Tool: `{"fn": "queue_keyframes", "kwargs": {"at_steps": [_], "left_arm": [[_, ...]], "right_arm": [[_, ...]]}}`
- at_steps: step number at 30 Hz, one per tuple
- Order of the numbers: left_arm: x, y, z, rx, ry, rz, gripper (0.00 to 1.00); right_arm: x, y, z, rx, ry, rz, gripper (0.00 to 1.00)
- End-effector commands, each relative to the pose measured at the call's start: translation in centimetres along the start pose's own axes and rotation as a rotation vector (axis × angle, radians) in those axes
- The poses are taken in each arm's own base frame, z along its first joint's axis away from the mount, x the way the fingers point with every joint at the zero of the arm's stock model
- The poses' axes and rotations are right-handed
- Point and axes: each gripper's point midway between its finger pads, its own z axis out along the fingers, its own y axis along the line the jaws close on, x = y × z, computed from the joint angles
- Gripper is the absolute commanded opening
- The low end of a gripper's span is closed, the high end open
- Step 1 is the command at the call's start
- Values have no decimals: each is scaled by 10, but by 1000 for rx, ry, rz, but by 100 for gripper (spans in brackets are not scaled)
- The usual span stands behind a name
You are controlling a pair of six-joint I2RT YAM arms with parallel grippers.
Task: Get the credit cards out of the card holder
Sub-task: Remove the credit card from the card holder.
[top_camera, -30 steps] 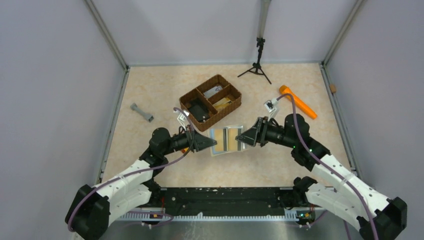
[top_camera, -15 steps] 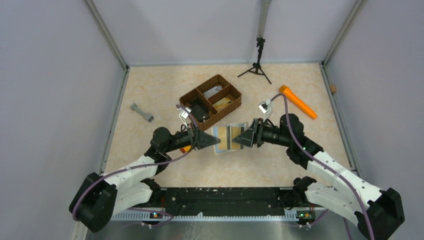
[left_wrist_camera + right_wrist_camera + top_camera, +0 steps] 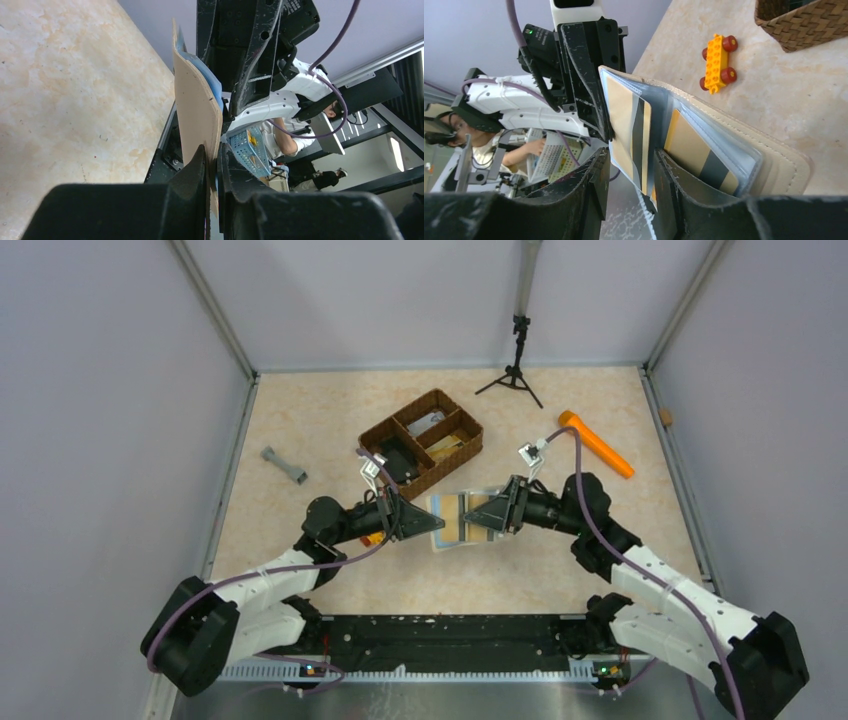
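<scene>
The card holder [image 3: 457, 521], cream-beige outside and pale blue inside, hangs open well above the table between both arms. My left gripper [image 3: 436, 526] is shut on its beige flap [image 3: 197, 110], pinching the edge between both fingers [image 3: 200, 165]. My right gripper [image 3: 631, 156] stands open astride an inner sleeve that holds a tan credit card [image 3: 624, 115] with a dark stripe. One finger is close to the sleeve and the other stands apart from it. A second tan credit card [image 3: 694, 150] sits in the pocket behind the right finger [image 3: 674, 190].
A brown wicker divided tray [image 3: 468, 430] stands just behind the holder. An orange tool [image 3: 595, 443] lies at the right, a grey piece [image 3: 283, 465] at the left, a small tripod [image 3: 515, 375] at the back. A yellow toy brick with red wheels [image 3: 716, 62] lies under the left arm.
My right gripper has slid left over the holder's inner sleeve and its jaws have narrowed. The holder and my left gripper have shifted slightly right and toward the tray.
</scene>
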Motion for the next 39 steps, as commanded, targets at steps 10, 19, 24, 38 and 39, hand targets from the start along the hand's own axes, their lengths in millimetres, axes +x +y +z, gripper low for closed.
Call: {"fn": "queue_keyframes", "kwargs": {"at_steps": [10,19,24,38,39], "left_arm": [[-15,-46,-1,171,-59,110,0],[-13,-47,-2,175,-57,113,0],[-12,-44,-4,164,-64,113,0],[-27,29,-18,-293,-142,102,0],[-27,34,-21,-328,-147,104,0]], "right_arm": [[-9,39,-9,-216,-103,84,9],[-15,48,-14,-246,-142,85,0],[-20,35,-17,-159,-188,79,0],[-44,-20,-31,177,-312,67,0],[-46,-24,-31,190,-326,79,0]]}}
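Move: The card to be pulled sits in the left pocket of the open card holder, its middle about 3 cm to the right hand's left, level in height and depth. That hand's parted fingers are already around the card's right edge. The right pocket's card is some 2 cm to the right and 2 cm ahead; the basket is roughly 23 cm ahead, 10 cm left and 19 cm below. From the left hand, which keeps hold of the holder, the card lies about 3 cm right and 1 cm ahead. Rising nearly 3 cm and easing back a little as it rolls its left side up, the right hand shuts its fingers on the left pocket card's right edge. It then pulls the card rightward and forward, sinking, about 5 cm in all. The left hand keeps its pinch on the holder, lifting with it, then dropping some 3 cm while drawing forward and left. ##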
